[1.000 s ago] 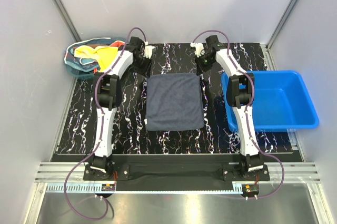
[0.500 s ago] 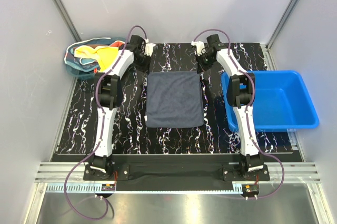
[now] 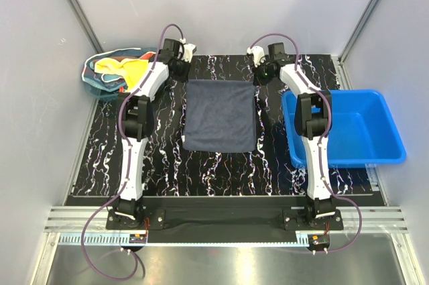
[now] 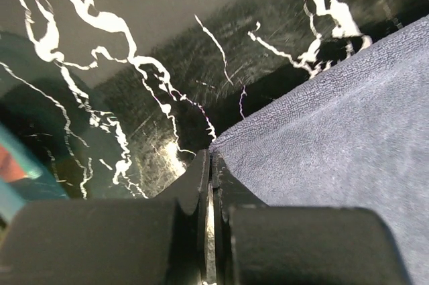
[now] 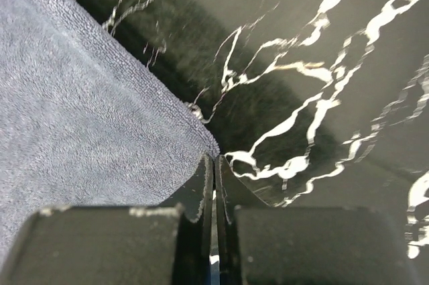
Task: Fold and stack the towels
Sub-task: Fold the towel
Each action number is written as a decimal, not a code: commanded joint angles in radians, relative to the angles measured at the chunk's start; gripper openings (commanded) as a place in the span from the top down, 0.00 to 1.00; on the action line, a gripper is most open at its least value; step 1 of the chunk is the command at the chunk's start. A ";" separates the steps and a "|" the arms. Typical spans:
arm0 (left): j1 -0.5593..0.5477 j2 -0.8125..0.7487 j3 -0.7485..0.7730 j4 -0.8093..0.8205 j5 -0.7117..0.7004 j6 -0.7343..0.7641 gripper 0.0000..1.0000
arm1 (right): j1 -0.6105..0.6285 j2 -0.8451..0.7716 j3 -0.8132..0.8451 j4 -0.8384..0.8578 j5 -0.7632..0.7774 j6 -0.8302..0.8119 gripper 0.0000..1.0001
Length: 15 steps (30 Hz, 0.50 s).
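Observation:
A dark grey-blue towel (image 3: 221, 116) lies spread flat in the middle of the black marbled table (image 3: 107, 144). My left gripper (image 3: 186, 74) is shut on its far left corner; in the left wrist view the jaws (image 4: 210, 155) pinch the cloth's tip (image 4: 322, 137). At the far right corner my right gripper (image 3: 259, 75) is shut too, the right wrist view showing its jaws (image 5: 215, 158) closed on the towel's corner (image 5: 87, 110). Other towels, a yellow one (image 3: 127, 67) and an orange-red one (image 3: 110, 78), sit crumpled in the teal basket (image 3: 90, 77) at the far left.
A rigid blue bin (image 3: 385, 124) stands at the right edge of the table, close to the right arm. Grey walls enclose the table on the left, back and right. The arm bases are bolted along the near rail (image 3: 221, 218).
Both grippers closed on the towel's far corners and moved toward the back wall, dragging the dark towel a little farther from the arm bases.

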 commanded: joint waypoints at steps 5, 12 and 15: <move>-0.005 -0.189 -0.003 0.073 -0.054 0.000 1.00 | -0.014 -0.232 -0.028 0.153 0.055 0.003 1.00; -0.043 -0.399 -0.067 0.079 -0.128 0.029 1.00 | -0.011 -0.419 -0.117 0.149 0.020 0.012 1.00; -0.072 -0.489 -0.113 0.070 -0.168 0.058 1.00 | -0.011 -0.518 -0.198 0.156 -0.016 0.021 1.00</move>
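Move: Both hands already pinch the towel's two far corners, a few centimetres over the table. Its middle lies about 13 cm back and 12 cm to the right of the left hand, some 4 cm lower; for the right hand, about 13 cm back, 12 cm to its left and 3 cm lower. The towel basket stands some 23 cm to the left of the left hand and 3 cm farther out, and the blue bin's middle about 28 cm right of the right hand and 17 cm back. Still pinching the far corners with shut fingers, both hands hoist the towel's far edge up together, gathering speed, about 18 cm. Late in the lift they ease back a little towards the base, while the wrists tilt some 20 degrees so the fingertips swing up and forward. ##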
